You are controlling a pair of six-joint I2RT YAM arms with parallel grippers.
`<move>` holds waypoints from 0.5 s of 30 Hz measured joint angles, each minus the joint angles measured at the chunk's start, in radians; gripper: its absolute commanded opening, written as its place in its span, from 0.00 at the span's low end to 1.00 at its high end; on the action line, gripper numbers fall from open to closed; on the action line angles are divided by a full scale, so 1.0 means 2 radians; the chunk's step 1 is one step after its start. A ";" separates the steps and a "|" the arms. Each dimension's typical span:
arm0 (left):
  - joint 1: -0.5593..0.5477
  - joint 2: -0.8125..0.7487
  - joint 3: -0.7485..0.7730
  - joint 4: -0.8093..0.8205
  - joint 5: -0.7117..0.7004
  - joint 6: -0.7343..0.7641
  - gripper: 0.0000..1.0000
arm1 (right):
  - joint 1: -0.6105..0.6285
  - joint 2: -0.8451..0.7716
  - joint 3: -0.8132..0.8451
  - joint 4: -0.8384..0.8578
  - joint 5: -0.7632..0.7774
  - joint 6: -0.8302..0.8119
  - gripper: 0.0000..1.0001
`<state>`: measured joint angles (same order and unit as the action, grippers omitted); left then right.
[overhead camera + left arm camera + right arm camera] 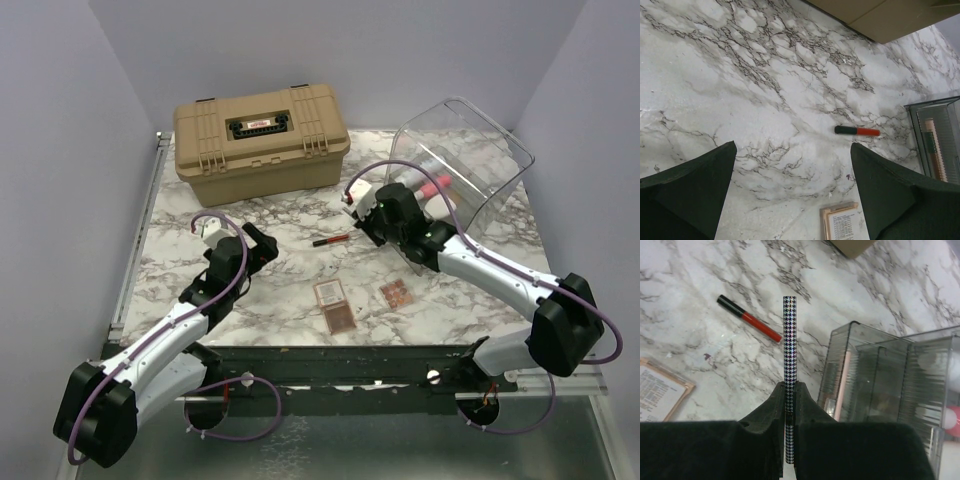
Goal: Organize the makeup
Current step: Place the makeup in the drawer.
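Note:
My right gripper [790,387] is shut on a thin black-and-white houndstooth pencil [790,335], which sticks out forward above the marble table. It hangs just left of the clear plastic bin [890,380]. A red and black pencil [750,319] [328,241] lies loose on the marble between the two arms. Two small square eyeshadow palettes [332,305] [396,293] lie nearer the front edge. My left gripper [792,165] [262,245] is open and holds nothing. It hovers over bare marble, with the red pencil [857,131] ahead of it and a palette's corner [842,222] below.
A large tan hard case [262,140] stands closed at the back left. The clear bin [465,170] at the back right holds pink and white items [432,185]. The right gripper [368,222] is close to the bin's front. Purple walls enclose the table.

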<state>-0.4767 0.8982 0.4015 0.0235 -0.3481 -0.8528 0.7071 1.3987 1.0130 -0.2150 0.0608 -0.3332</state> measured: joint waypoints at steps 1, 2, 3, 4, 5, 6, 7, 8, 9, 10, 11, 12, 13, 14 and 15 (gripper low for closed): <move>0.000 0.000 0.000 0.000 0.000 0.000 0.98 | -0.002 0.000 0.000 0.000 0.011 0.000 0.01; 0.000 0.000 0.000 0.001 0.000 0.000 0.98 | -0.005 0.000 0.001 -0.001 0.021 0.000 0.01; 0.000 0.000 0.000 0.001 0.000 0.000 0.98 | -0.008 0.000 0.004 -0.002 0.032 0.001 0.01; 0.000 0.000 0.000 0.001 0.001 0.000 0.98 | -0.011 0.000 0.006 -0.004 0.039 0.001 0.01; 0.000 0.000 0.000 0.001 0.001 0.000 0.98 | -0.014 0.000 0.009 -0.004 0.048 0.002 0.01; 0.000 0.000 0.000 0.001 0.001 0.000 0.98 | -0.018 0.000 0.012 -0.005 0.058 0.002 0.01; 0.000 0.000 0.000 0.001 0.002 0.000 0.98 | -0.022 0.000 0.015 -0.005 0.068 0.002 0.01; 0.000 0.000 0.000 0.001 0.002 0.000 0.98 | -0.025 0.000 0.017 -0.005 0.076 0.003 0.01; 0.000 0.000 0.000 0.001 0.003 0.000 0.98 | -0.028 0.000 0.018 -0.005 0.082 0.004 0.01; 0.000 0.000 0.000 0.001 0.004 0.000 0.98 | -0.032 0.000 0.018 -0.005 0.089 0.005 0.01; 0.000 -0.001 0.000 0.001 0.004 0.000 0.98 | -0.035 0.000 0.018 -0.006 0.094 0.006 0.01; 0.000 -0.001 0.000 0.001 0.004 0.000 0.98 | -0.039 0.000 0.018 -0.006 0.099 0.006 0.01; 0.000 -0.002 0.000 0.001 0.004 0.000 0.98 | -0.042 0.000 0.018 -0.006 0.104 0.005 0.01; 0.000 -0.002 0.000 0.001 0.005 0.000 0.98 | -0.045 0.000 0.018 -0.006 0.109 0.005 0.01; 0.000 -0.003 0.000 0.001 0.005 0.000 0.98 | -0.048 0.000 0.017 -0.006 0.112 0.004 0.01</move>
<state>-0.4767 0.8921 0.4015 0.0254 -0.3374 -0.8532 0.6117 1.3994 1.0473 -0.2272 0.2855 -0.3260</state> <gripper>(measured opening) 0.985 0.092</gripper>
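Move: The right gripper holds the houndstooth-patterned stick. The drawer's front compartment, where it is to go, lies about 8 cm to its right, 3 cm ahead and 12 cm below. The pink bottle in the drawer's rear part is some 15 cm right and 12 cm ahead; the black-and-red pencil lies on the table 8 cm left, 2 cm ahead. From the left gripper the compartment is about 29 cm right, 5 cm ahead and a little below. Keep the patterned stick pinched in the closed right fingers and carry it right and forward, about 8 cm in all, away from the black-and-red pencil and in over the drawer's front compartment. Rise only a couple of centimetres as you go, and swing the hand clockwise some 15 degrees; don't lower or open yet. ##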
